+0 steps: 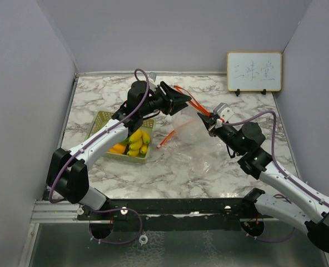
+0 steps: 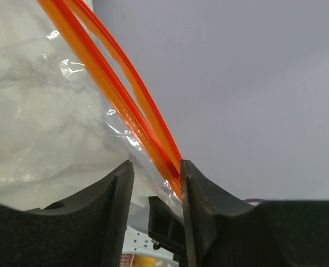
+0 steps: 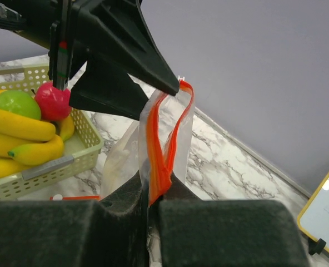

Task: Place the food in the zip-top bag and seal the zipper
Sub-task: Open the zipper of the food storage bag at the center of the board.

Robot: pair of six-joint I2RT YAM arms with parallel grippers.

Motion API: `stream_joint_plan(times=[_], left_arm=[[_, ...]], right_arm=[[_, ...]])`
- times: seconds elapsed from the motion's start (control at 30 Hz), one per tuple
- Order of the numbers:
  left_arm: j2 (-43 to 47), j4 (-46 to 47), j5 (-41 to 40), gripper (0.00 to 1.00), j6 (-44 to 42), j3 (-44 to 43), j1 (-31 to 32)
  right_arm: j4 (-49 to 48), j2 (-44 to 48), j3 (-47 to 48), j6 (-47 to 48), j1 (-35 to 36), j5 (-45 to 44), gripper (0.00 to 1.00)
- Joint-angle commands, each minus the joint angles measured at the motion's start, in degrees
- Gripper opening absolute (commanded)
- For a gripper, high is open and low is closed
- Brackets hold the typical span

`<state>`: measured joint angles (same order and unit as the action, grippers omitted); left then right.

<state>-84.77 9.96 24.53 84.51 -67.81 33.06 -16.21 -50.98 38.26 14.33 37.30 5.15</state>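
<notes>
The clear zip-top bag hangs between my two grippers above the table. Its red-orange zipper runs from one gripper to the other. My right gripper is shut on one end of the zipper, with the bag drooping to the left. My left gripper is at the other end. Its jaws stand apart, and the zipper lies against the right finger. The food, yellow bananas and orange pieces, lies in the pale green tray. The right wrist view also shows green and red round pieces.
A short orange strip lies on the marble table beside the tray's right side. A small whiteboard stands at the back right against the wall. Grey walls close in the table on three sides.
</notes>
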Motion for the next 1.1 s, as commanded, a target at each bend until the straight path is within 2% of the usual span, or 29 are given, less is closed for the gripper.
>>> stream_joint_plan(times=[0.0, 0.1, 0.17, 0.23, 0.27, 0.4, 0.43, 0.5, 0.57, 0.63, 0.73, 0.8, 0.93, 1.07], left_arm=[[-1.71, 4.38, 2.24, 0.39, 0.78, 0.71, -0.18], [-2.22, 5.58, 2.42, 0.35, 0.04, 1.16, -0.26], [-2.47, 5.87, 2.27, 0.23, -0.89, 1.07, -0.31], [-2.65, 6.15, 2.39, 0.03, -2.32, 0.81, -0.72], [-2.8, 6.35, 2.43, 0.0, -3.26, 0.76, -1.01], [-2.48, 5.02, 1.72, 0.0, -9.08, 0.92, -2.82], [-2.3, 3.9, 1.28, 0.0, -11.59, 1.04, -3.29], [-1.92, 2.12, 0.37, 0.0, -17.47, 1.05, -4.15], [-1.61, -0.46, -0.11, 0.0, -25.04, 0.7, -4.92], [-1.12, -4.78, -1.62, 0.0, -33.6, -0.1, -5.26], [0.7, -8.16, -2.29, 0.0, -44.07, 1.24, -5.29], [2.66, -7.29, -0.74, 0.0, -48.53, 3.39, -5.21], [6.71, -2.44, 5.34, 0.0, -52.34, 7.99, -4.88], [8.7, -3.24, 7.42, 0.0, -55.24, 7.93, -3.73]], right_arm=[[0.1, 0.22, 1.8, 1.9, 1.46, -4.06, 0.03], [0.28, 0.55, 1.85, 2.17, 1.95, -4.72, 0.03], [0.61, 0.67, 2.08, 2.28, 2.14, -4.84, 0.03], [0.94, 0.7, 2.25, 2.24, 2.33, -4.95, 0.03], [1.18, 0.65, 2.43, 2.09, 2.36, -5.11, 0.03], [2.58, 0.13, 3.39, 0.79, 2.51, -5.36, 0.07], [2.99, 0.05, 3.71, 0.25, 2.51, -5.14, 0.11], [4.63, 0.03, 4.76, -1.36, 2.52, -4.24, 0.32], [7.65, 0.16, 6.96, -3.34, 2.52, -3.07, 0.48], [10.88, 0.67, 9.43, -5.96, 2.47, -3.08, 0.55], [14.96, 1.43, 13.34, -10.2, 2.52, -4.79, 0.74], [19.03, 0.36, 17.22, -13.76, 2.52, -6.09, 0.77], [27.97, -6.29, 25.89, -17.46, 2.47, -4.09, 0.77], [31.53, -13.04, 29.07, -19.24, 2.47, -1.43, 0.77]])
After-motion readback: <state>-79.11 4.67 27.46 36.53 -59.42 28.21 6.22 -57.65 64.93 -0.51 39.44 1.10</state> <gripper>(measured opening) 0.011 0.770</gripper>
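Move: The stretch of orange zipper to take lies practically at the left hand point, between the half-open fingers. The right gripper, already pinching the zipper farther along, is about 4 cm back, 4 cm right and 3 cm below; from that right hand, the stretch is some 4 cm ahead, 4 cm left and 3 cm up. The food basket stands some 25 cm left of the left hand, 2 cm back and 23 cm below. Shut the left gripper on one side of the bag's zipper while the right keeps its pinch, then open the right to let go and lift it straight up about 9 cm. Ease the left forward a little, then back, drawing the held edge left and some 7 cm down, fingers dipping through roughly 45 degrees to point steeply down to the right. ##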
